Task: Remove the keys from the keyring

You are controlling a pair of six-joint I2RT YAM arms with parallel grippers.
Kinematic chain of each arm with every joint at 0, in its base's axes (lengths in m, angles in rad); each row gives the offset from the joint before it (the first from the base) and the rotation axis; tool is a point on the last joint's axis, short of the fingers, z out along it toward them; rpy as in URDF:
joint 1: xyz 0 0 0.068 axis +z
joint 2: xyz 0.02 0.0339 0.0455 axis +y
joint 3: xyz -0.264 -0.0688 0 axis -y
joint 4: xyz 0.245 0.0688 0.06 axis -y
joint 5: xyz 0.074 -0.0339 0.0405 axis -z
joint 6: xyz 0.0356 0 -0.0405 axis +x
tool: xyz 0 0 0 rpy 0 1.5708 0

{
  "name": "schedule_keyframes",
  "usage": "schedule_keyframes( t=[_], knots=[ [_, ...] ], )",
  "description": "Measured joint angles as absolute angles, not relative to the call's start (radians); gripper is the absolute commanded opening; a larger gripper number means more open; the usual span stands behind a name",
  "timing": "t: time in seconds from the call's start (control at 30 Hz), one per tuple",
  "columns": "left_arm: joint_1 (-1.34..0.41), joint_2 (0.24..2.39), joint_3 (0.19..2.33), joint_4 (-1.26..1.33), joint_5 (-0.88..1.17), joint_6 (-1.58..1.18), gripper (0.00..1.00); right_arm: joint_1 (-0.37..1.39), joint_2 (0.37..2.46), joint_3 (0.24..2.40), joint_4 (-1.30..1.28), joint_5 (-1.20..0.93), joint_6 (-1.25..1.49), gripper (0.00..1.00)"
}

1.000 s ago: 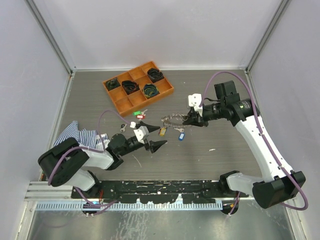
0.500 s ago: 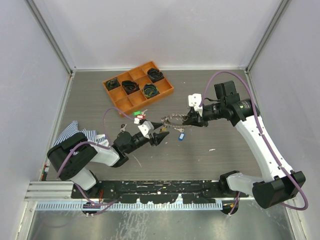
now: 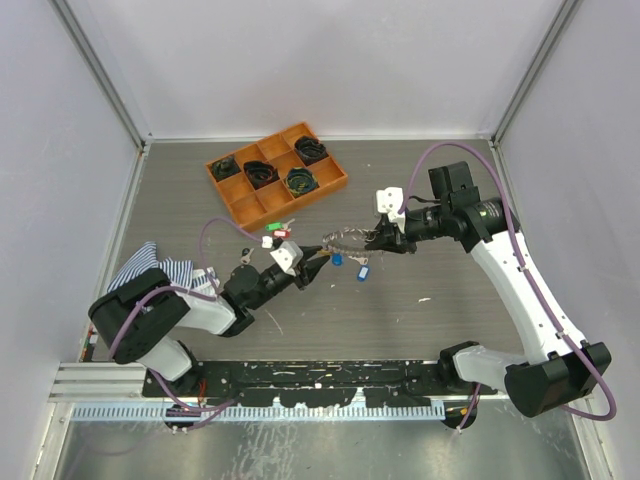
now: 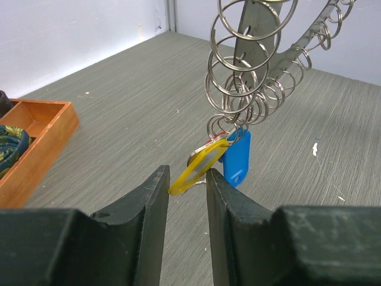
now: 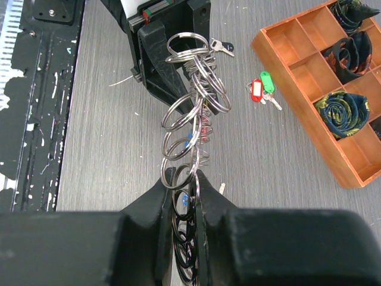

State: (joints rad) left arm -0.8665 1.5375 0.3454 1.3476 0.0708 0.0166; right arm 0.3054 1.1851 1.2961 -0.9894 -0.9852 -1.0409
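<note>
The keyring (image 3: pixel 346 240), a chain of silver split rings, hangs above the table with my right gripper (image 3: pixel 373 240) shut on its upper rings. From its end dangle a yellow-tagged key (image 4: pixel 199 171) and a blue-tagged key (image 4: pixel 238 156). My left gripper (image 4: pixel 187 179) points level at them, its jaws a narrow gap apart with the tip of the yellow tag between the fingertips (image 4: pixel 159 179). In the top view the left gripper (image 3: pixel 318 262) sits just left of the blue tag (image 3: pixel 338 259). The right wrist view shows the right gripper (image 5: pixel 184 179) clamped around the rings.
Loose keys lie on the table: red- and green-tagged ones (image 5: pixel 260 89), a black-tagged silver one (image 5: pixel 220 45) and a blue-tagged one (image 3: pixel 363 271). An orange tray (image 3: pixel 300 203) with black coiled bundles stands at the back. A striped cloth (image 3: pixel 150 270) lies at the left.
My left gripper has moved a little way to the hanging keys and its jaws have narrowed around the yellow tag. The right gripper and keyring have stayed still.
</note>
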Motion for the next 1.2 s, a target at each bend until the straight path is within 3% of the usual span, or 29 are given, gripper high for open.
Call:
schedule_keyframes(
  t=[0.37,0.5,0.6,0.8,1.2],
  knots=[
    [-0.867,1.526,0.338,1.348,0.045,0.017,0.32,0.305,1.185,1.296,-0.989,-0.985,-1.041,0.01],
    [-0.866,1.505,0.327,1.349,0.038,0.017,0.19,0.305,1.185,1.296,-0.989,-0.984,-1.04,0.01],
    [-0.865,1.495,0.324,1.349,0.038,0.016,0.16,0.305,1.185,1.296,-0.989,-0.984,-1.04,0.01],
    [-0.862,1.487,0.32,1.35,0.042,0.016,0.0,0.305,1.185,1.294,-0.989,-0.983,-1.04,0.01],
    [-0.837,1.475,0.302,1.351,0.08,0.01,0.0,0.305,1.185,1.292,-0.988,-0.979,-1.04,0.01]
  ],
)
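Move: The yellow tag hangs almost between the left hand's parted fingertips, about 1 cm farther out, 1 cm to the right and 1 cm above. From that same hand, the blue tag on the ring hangs about 4 cm to the right and 1 cm back at equal height, while the keyring's middle is some 7 cm right, 3 cm ahead and 5 cm up. From the right hand, which holds the keyring, the yellow tag lies roughly 12 cm left, 3 cm back and 8 cm down. Left fingers close and pinch the yellow tag, hand easing about 1.5 cm left; right keeps gripping the keyring. ##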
